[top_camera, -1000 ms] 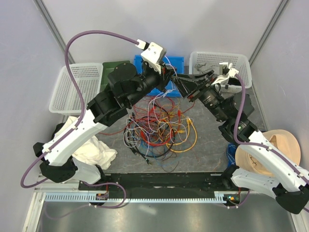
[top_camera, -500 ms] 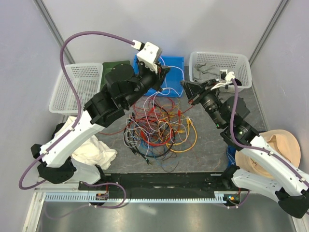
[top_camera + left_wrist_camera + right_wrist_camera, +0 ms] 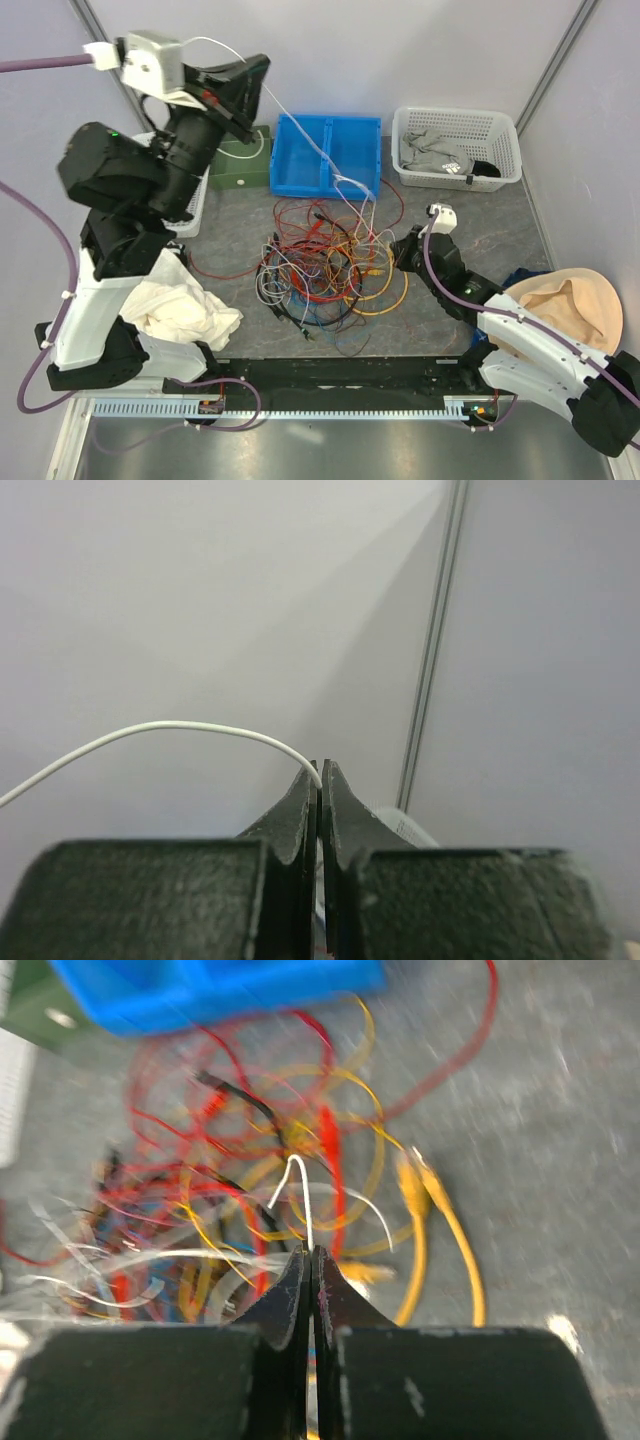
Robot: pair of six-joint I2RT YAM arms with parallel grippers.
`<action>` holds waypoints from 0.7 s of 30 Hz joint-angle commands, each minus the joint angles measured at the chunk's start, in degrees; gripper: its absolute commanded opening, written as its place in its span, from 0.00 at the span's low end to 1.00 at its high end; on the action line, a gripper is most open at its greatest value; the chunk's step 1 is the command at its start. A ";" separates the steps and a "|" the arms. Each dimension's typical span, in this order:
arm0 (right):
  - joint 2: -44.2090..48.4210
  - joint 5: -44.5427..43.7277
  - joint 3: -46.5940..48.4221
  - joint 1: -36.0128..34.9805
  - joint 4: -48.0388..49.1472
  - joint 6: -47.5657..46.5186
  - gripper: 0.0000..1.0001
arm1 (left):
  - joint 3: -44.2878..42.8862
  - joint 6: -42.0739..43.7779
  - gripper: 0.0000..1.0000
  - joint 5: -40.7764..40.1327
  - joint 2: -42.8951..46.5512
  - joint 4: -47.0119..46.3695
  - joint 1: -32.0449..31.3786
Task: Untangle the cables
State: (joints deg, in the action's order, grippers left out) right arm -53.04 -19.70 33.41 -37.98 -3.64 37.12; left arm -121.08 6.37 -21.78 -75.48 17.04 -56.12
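Observation:
The cables lie as a tangled heap of red, orange, yellow, white, blue and black wires in the middle of the table. One white cable runs taut from the heap up to my left gripper, held high at the back left. In the left wrist view, that gripper is shut on the white cable. My right gripper sits low at the heap's right edge. Its jaws are shut on a white cable that rises from the tangle beside a yellow cable.
A blue bin and a green box stand behind the heap. A white basket with clothes is at the back right. A white cloth lies front left, a tan hat front right.
My left arm has swung up and to the left, drawing the white cable taut out of the heap. My right gripper has shut and come down from near the basket to the heap's right edge.

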 commanded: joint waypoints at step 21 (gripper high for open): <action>3.36 -0.25 -13.90 0.27 -10.25 8.49 0.00 | -13.93 8.31 0.02 3.41 -3.71 -9.39 -0.04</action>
State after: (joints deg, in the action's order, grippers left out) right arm -52.84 -21.76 21.39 -37.95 -13.04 42.85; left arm -133.25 11.88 -20.08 -79.61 11.51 -56.12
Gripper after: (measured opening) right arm 0.009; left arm 0.033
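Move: From the left gripper, already holding a white cable high up, the cable tangle's middle lies about 65 cm below, 5 cm ahead and 9 cm right; the blue organizer is about 29 cm ahead and 10 cm right. The right gripper, shut on a white cable tip, is bound for bare table roughly 17 cm down, 7 cm back and 6 cm right; the tangle's middle is level with it, 12 cm left, and the yellow plugs 2 cm ahead and 2 cm right. Sink the right gripper about 12 cm towards the bare table beside the yellow cable loop, easing back and right some 5 cm each, fingers still shut on the white tip and pitching further down about 15 degrees. Meanwhile keep the left grip on its white cable and lift it some 7 cm away from the tangle, shifting a little left early on and tipping the fingers up. ##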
